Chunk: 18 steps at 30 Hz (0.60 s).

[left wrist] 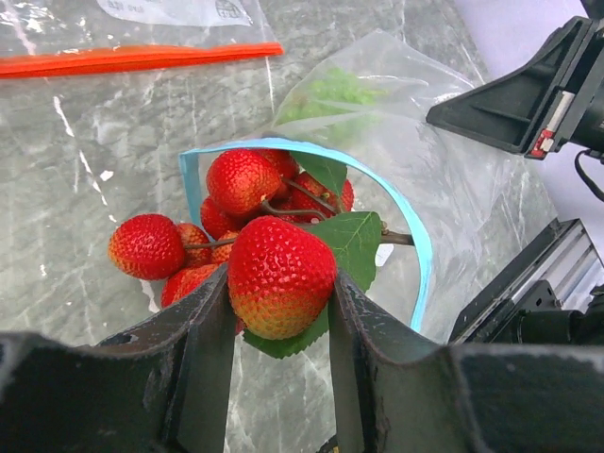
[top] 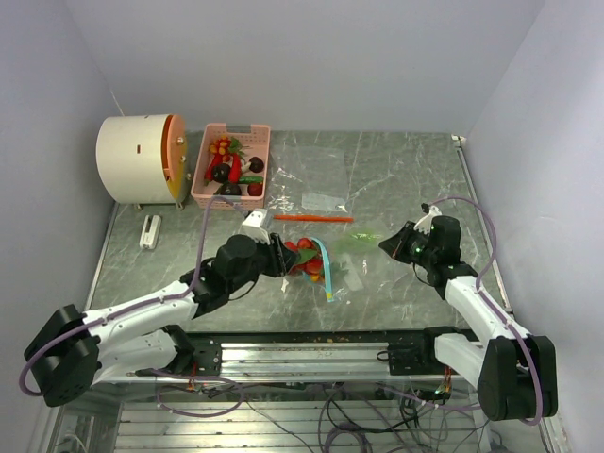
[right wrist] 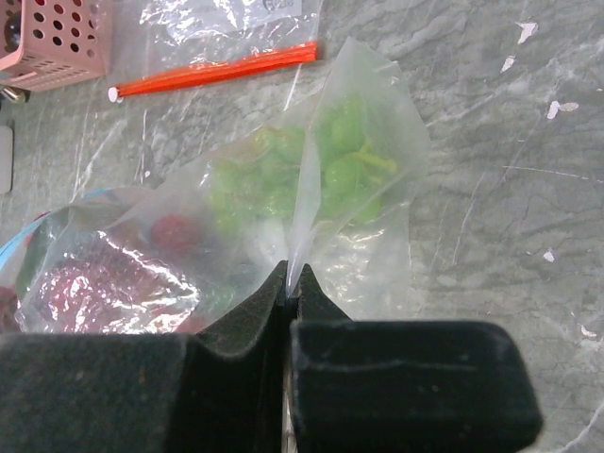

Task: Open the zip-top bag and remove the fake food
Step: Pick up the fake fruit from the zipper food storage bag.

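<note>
The clear zip-top bag (top: 357,253) lies mid-table with its blue-rimmed mouth (left wrist: 415,236) open toward my left arm. A bunch of red strawberries with green leaves (left wrist: 236,189), part of the fake food, sticks out of the mouth. My left gripper (left wrist: 280,288) is shut on the nearest strawberry (left wrist: 280,269), one finger on each side. Deeper in the bag lie green grapes (right wrist: 335,160). My right gripper (right wrist: 288,278) is shut on a pinched fold of the bag (right wrist: 307,203) at its far end. In the top view the left gripper (top: 283,257) and right gripper (top: 387,245) are at opposite ends of the bag.
A pink slotted basket (top: 201,179) holding toy fruit and vegetables stands at the back left, beside a white drum with an orange lid (top: 142,159). A second flat bag with an orange zip strip (top: 313,217) lies behind. A small white object (top: 150,231) lies at the left.
</note>
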Available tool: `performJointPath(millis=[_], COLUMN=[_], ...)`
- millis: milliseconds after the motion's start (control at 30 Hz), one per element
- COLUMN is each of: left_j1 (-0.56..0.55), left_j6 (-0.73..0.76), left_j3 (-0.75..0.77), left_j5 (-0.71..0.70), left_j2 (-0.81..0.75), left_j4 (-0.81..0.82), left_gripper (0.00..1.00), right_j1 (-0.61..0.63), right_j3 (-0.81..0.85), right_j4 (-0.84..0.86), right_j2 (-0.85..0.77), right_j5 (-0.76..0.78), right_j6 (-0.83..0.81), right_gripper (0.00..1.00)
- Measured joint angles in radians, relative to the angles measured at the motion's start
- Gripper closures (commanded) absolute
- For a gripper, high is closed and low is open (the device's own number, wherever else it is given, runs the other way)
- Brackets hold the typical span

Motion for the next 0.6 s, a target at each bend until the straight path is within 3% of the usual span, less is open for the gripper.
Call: performJointPath(millis=[267, 600], left_j1=[0.040, 0.098], left_j6=[0.050, 0.116], left_j3=[0.139, 0.323], left_j5=[-0.039, -0.119], left_j2=[-0.053, 0.021], left_j4=[-0.178, -0.289], left_gripper=[0.93, 0.93], right_j1=[-0.002, -0.003], right_j3=[0.000, 0.000], right_j4=[0.008, 0.035], right_j2=[0.006, 0.037], right_j5=[-0.006, -0.018], right_j6=[0.000, 0.000], right_gripper=[1.00, 1.00])
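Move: The pink basket lies about 36 cm ahead of the left hand and 17 cm to its left, some 11 cm lower. The blue-edged bag mouth is about 2 cm ahead and 11 cm right, 11 cm below; the green grapes in that bag lie 12 cm ahead and 21 cm right, and the orange zipper strip 21 cm ahead and 7 cm right, both on the table. From the right hand the basket is some 30 cm ahead and 43 cm left, 5 cm below. Still pinching one strawberry of the red bunch, the left hand lifts about 8 cm and at the same time carries it some 5 cm forward and a few centimetres left, up out of the blue-edged bag mouth and towards the pink basket. Its wrist swings roughly 10 degrees counter-clockwise and the fingers tip up slightly, their grip unchanged, while the shut right hand stays put and keeps hold of the clear bag on the far side of the grapes from the mouth. ##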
